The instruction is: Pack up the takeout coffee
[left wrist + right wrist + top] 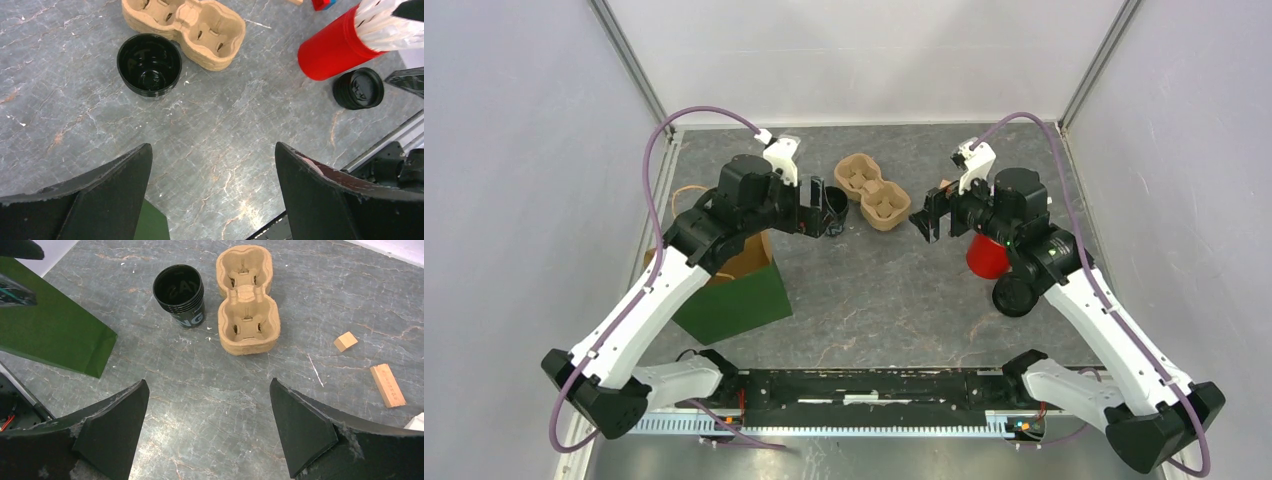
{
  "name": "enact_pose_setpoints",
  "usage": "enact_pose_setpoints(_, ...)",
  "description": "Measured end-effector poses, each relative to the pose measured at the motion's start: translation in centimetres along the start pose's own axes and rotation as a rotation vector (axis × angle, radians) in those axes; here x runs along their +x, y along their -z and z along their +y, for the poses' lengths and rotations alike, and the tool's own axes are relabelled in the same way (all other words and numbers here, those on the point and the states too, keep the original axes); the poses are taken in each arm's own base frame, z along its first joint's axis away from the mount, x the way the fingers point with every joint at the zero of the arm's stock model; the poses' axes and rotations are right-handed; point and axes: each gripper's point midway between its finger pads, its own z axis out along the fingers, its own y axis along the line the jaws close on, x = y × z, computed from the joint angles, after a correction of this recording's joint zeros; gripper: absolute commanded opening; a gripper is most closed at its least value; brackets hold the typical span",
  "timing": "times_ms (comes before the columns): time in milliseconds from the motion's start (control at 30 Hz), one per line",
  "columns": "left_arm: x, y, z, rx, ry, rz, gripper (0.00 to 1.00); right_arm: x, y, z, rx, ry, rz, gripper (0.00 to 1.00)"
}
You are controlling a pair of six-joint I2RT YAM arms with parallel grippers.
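The takeout coffee (pixel 1014 296), a small black cup with a round black lid, stands at the right just in front of the red cup, partly under my right arm. In the left wrist view it (pixel 358 88) is far right. My left gripper (pixel 820 214) is open and empty beside a stack of open black cups (pixel 838 203), which lies ahead of it in the left wrist view (pixel 149 64). My right gripper (pixel 930 216) is open and empty, just right of the pulp tray and well away from the coffee. Both pairs of fingers are held above bare table (pixel 212 190) (pixel 207 425).
A brown pulp cup-carrier tray (pixel 872 190) lies at the back centre between the grippers. A green paper bag (pixel 734 292) stands open at the left under my left arm. A red cup of white sticks (pixel 987 256) stands at the right. Two wooden blocks (pixel 345 341) (pixel 387 385) lie right of the tray.
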Motion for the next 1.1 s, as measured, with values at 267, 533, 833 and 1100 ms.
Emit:
enact_pose_setpoints(267,0.6,-2.6,0.5,-0.022,-0.055,0.076,0.87,-0.6,1.4,0.0,0.014,0.009,-0.044,0.98)
enact_pose_setpoints(533,1.4,-9.0,1.0,-0.028,-0.138,0.213,0.56,-1.6,4.4,0.6,0.008,0.048,-0.133,0.98)
enact_pose_setpoints(833,6.1,-17.1,2.6,-0.014,-0.252,0.422,0.39,-1.5,6.3,1.7,-0.046,0.117,-0.179,0.98)
enact_pose_setpoints(1100,6.6,-18.3,3.2,-0.009,-0.297,0.452,0.36,-0.5,6.5,1.9,-0.059,0.137,-0.172,0.98)
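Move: Ahead of the left hand by about 15 cm and 3 cm to its right stands the black cup stack, its middle some 20 cm lower. The cup carrier lies roughly 7 cm beyond the stack and 8 cm to the stack's right. The green bag stands about 16 cm to the left hand's left and 2 cm back, some 14 cm lower. From the right hand the cup stack is about 13 cm ahead, 22 cm to the left and 19 cm below. Reaching forward and right, then mostly down, the left hand drops about 15 cm while going some 10 cm forward to the cup stack's right-hand rim, fingers tipping steeper and narrowing from wide open to about a third, one over the cup's mouth, the other outside. The right hand, still open, backs off 6 cm and rises slightly, away from the cups. ##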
